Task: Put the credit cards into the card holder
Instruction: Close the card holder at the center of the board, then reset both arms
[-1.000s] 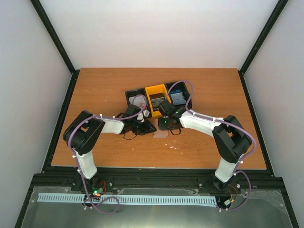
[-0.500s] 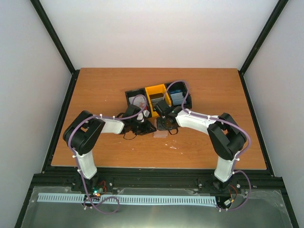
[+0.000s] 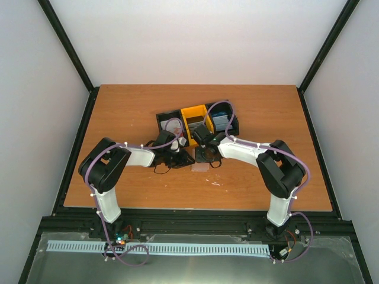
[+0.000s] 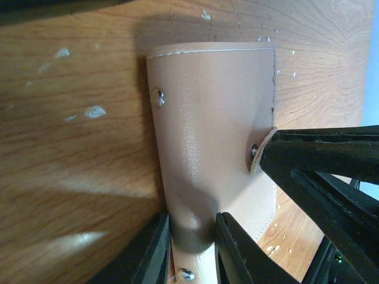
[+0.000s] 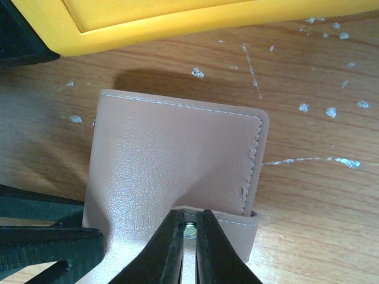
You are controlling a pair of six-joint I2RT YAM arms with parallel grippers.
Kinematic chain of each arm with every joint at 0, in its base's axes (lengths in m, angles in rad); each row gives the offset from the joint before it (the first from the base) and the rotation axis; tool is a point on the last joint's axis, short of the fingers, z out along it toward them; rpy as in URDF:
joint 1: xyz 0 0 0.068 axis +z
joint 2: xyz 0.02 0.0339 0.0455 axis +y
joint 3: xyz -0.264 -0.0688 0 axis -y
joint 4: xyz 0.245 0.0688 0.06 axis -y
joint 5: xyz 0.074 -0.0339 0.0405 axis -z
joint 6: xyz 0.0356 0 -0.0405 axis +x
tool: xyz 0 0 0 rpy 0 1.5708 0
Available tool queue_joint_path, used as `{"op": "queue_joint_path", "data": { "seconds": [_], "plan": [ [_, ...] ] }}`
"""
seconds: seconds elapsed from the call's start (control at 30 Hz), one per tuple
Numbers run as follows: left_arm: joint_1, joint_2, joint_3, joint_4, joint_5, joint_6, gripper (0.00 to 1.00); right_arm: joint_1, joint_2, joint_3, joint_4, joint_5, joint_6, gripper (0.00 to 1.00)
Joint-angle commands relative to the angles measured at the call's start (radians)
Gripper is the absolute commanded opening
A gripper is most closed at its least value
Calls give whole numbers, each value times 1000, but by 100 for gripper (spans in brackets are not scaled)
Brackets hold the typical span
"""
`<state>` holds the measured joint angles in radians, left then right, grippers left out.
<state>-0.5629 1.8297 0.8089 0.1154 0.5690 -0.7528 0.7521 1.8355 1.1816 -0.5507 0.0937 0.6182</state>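
Note:
The card holder [image 3: 200, 167], a beige leather wallet with metal snaps, lies on the table just in front of the bins. My left gripper [image 4: 190, 236] is partly closed on its near end, squeezing the leather [image 4: 213, 130] into a bulge. My right gripper [image 5: 189, 228] is shut on the holder's flap [image 5: 237, 228], with a snap between the fingertips. The right fingers [image 4: 320, 171] also show in the left wrist view at the holder's side. Credit cards sit in the bins: dark ones [image 3: 195, 125] in the yellow bin, blue and grey ones [image 3: 221, 121] in the right bin.
Three bins stand in a row behind the holder: black [image 3: 164, 118], yellow [image 3: 188, 110] and black [image 3: 233, 118]. The yellow bin's edge [image 5: 177, 23] lies close above the holder in the right wrist view. Both arms meet over the table's middle.
The right arm has shifted a little left toward the holder, and its jaws have closed on the flap. The left arm and its grip have not moved.

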Motion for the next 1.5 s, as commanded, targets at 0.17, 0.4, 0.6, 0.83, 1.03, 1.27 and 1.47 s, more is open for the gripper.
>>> {"op": "queue_joint_path", "data": {
  "seconds": [0.17, 0.4, 0.6, 0.83, 1.03, 1.27, 1.47],
  "plan": [
    [-3, 60, -43, -138, -127, 18, 24, 4, 62, 12, -42, -7, 23, 6],
    [-3, 60, -46, -137, -129, 16, 24, 1, 101, 31, -83, -26, 36, 6],
    [-3, 56, -46, -139, -131, 15, 24, -3, 128, 40, -86, -48, 38, 6],
    [-3, -28, -46, -148, -145, 23, 25, -2, -18, 83, -37, -17, 12, 9],
    [-3, -307, -58, -195, -252, 48, 37, 1, -240, 81, -21, 76, 29, 20],
    [-3, -717, -156, -312, -439, 89, 63, 8, -601, -262, -40, 182, 191, 32],
    [0, -1046, -228, -372, -518, 119, 90, 25, -916, -387, -224, 307, 256, 47]
  ]
}}
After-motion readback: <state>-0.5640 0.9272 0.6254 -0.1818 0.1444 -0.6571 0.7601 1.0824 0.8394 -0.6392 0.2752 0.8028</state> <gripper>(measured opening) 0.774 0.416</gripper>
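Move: The card holder is right under my right fingertips, which are on its strap snap: its middle is straight below, about 1 cm left and 2 cm down. From my left hand, at its spine edge, it lies about 3 cm right and 1 cm ahead. From my right hand the yellow bin is about 12 cm ahead and 1 cm left; the right black bin is 14 cm ahead, 8 cm right; the left black bin is 11 cm ahead, 11 cm left. I keep bearing down on the strap snap with my nearly closed right fingertips, sinking barely 0.5 cm, while my left hand stays still on the spine edge. Then I lift both hands off quickly: the right rises about 15 cm, then swings right and back, the left goes up some 18 cm and 10 cm left, its fingers tilting outward, and both grippers open. ##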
